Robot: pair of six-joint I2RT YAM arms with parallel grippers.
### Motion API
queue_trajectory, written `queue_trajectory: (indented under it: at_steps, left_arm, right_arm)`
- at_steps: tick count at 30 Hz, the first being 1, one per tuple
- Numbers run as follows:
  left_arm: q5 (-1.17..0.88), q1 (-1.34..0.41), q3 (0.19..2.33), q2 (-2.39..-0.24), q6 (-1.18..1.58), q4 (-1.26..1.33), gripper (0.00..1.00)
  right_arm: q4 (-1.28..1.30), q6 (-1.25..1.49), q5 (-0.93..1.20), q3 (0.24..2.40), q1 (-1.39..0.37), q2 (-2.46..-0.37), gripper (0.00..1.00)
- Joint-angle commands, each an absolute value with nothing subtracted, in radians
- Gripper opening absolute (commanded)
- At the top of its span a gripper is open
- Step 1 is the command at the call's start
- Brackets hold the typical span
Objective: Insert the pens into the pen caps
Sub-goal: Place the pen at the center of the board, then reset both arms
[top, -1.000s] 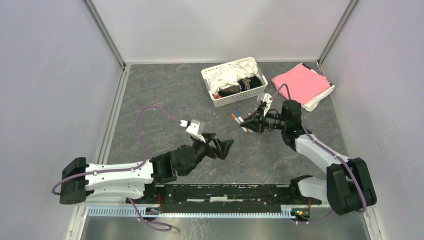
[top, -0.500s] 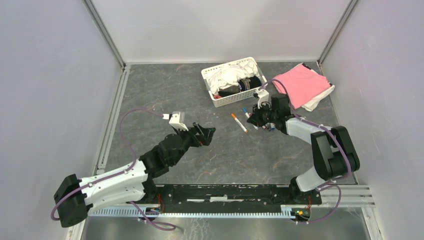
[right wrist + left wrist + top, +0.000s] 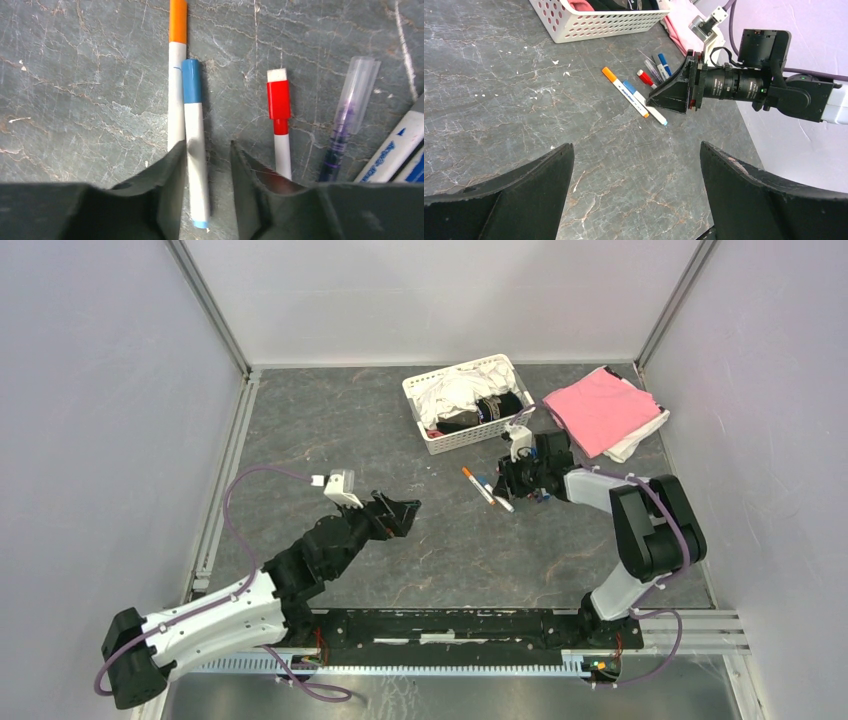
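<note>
In the right wrist view several pens lie side by side on the grey table. An orange-capped pen (image 3: 176,65) lies furthest left, and a white pen with a blue cap (image 3: 194,135) lies against it. To their right lie a red-capped pen (image 3: 280,120) and a purple pen under a clear cap (image 3: 350,110). My right gripper (image 3: 208,146) is low over the blue-capped pen. Its jaws stand apart; the barrel rests against the left finger, clear of the right one. My left gripper (image 3: 636,145) hangs wide open and empty above bare table, short of the pens (image 3: 634,97).
A white perforated basket (image 3: 462,432) with clothes stands behind the pens. A pink cloth (image 3: 600,408) lies at the back right. Two more white and blue pens (image 3: 395,152) lie at the right edge of the right wrist view. Grey walls close in both sides.
My right gripper moved a little to the right, came down to the table and parted its jaws, leaving the blue-capped pen beside the orange one. My left arm drew back to the left, jaws still wide.
</note>
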State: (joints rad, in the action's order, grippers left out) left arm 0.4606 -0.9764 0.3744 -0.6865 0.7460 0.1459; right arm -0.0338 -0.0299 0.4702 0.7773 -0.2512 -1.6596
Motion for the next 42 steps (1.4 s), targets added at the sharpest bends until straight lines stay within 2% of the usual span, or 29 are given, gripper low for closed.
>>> queue_trajectory:
  at_steps: [1, 9, 13, 18, 21, 25, 29, 33, 36, 42]
  left_arm:
    - [0.438, -0.973, 0.446, -0.669, 0.746, 0.128, 1.0]
    - [0.357, -0.923, 0.661, -0.684, 0.638, 0.048, 1.0]
    - [0.207, -0.761, 0.833, -0.764, 0.609, -0.076, 1.0]
    - [-0.043, -0.46, 1.045, -0.879, 0.587, -0.212, 1.0]
    - [-0.145, -0.346, 1.203, -0.962, 0.545, -0.303, 1.0]
    - [-0.153, -0.338, 1.375, -1.01, 0.449, -0.436, 1.0]
    - [-0.152, -0.339, 1.439, -0.981, 0.419, -0.5, 1.0]
    - [-0.139, -0.339, 1.45, -0.924, 0.42, -0.527, 1.0]
    - [-0.139, -0.339, 1.432, -0.875, 0.443, -0.522, 1.0]
    - [-0.173, -0.338, 1.421, -0.838, 0.47, -0.512, 1.0]
  right_arm:
    - [-0.019, -0.084, 0.485, 0.827, -0.234, -1.59, 0.49]
    - [0.121, -0.375, 0.61, 0.856, -0.154, -1.275, 0.68]
    - [0.09, -0.386, 0.519, 0.87, -0.107, -1.073, 0.98]
    - [0.252, -0.34, 0.459, 1.102, -0.051, -1.013, 0.98]
    - [0.302, -0.264, 0.379, 1.235, -0.042, -0.985, 0.98]
    - [0.423, -0.217, 0.358, 1.452, -0.042, -0.992, 0.98]
    - [0.495, -0.22, 0.445, 1.595, -0.041, -1.009, 0.98]
    - [0.487, -0.135, 0.455, 1.609, -0.041, -1.004, 0.98]
    - [0.477, -0.041, 0.385, 1.601, -0.042, -0.993, 0.98]
    - [0.489, -0.016, 0.375, 1.597, -0.041, -0.976, 0.98]
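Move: The blue-capped pen lies practically at the right hand's point, about 1 cm below it, between the part-open fingers. The orange-capped pen is some 4 cm to its left and 2 cm farther out. The red-capped pen lies about 5 cm to its right and 3 cm ahead; the two white markers are about 11 cm right and 5 cm ahead. From the left hand the blue-capped pen lies some 12 cm ahead, 23 cm right and 17 cm below. The right fingers, already part-open around the blue-capped pen, spread fully and come clear, and the hand climbs about 50 cm off the table, drifting a little right and back while its fingertips swing up some 60 degrees. The empty, wide-open left hand rises about 28 cm and shifts left, swinging out forward, then most of the way back, its fingertips tilting up slightly. ##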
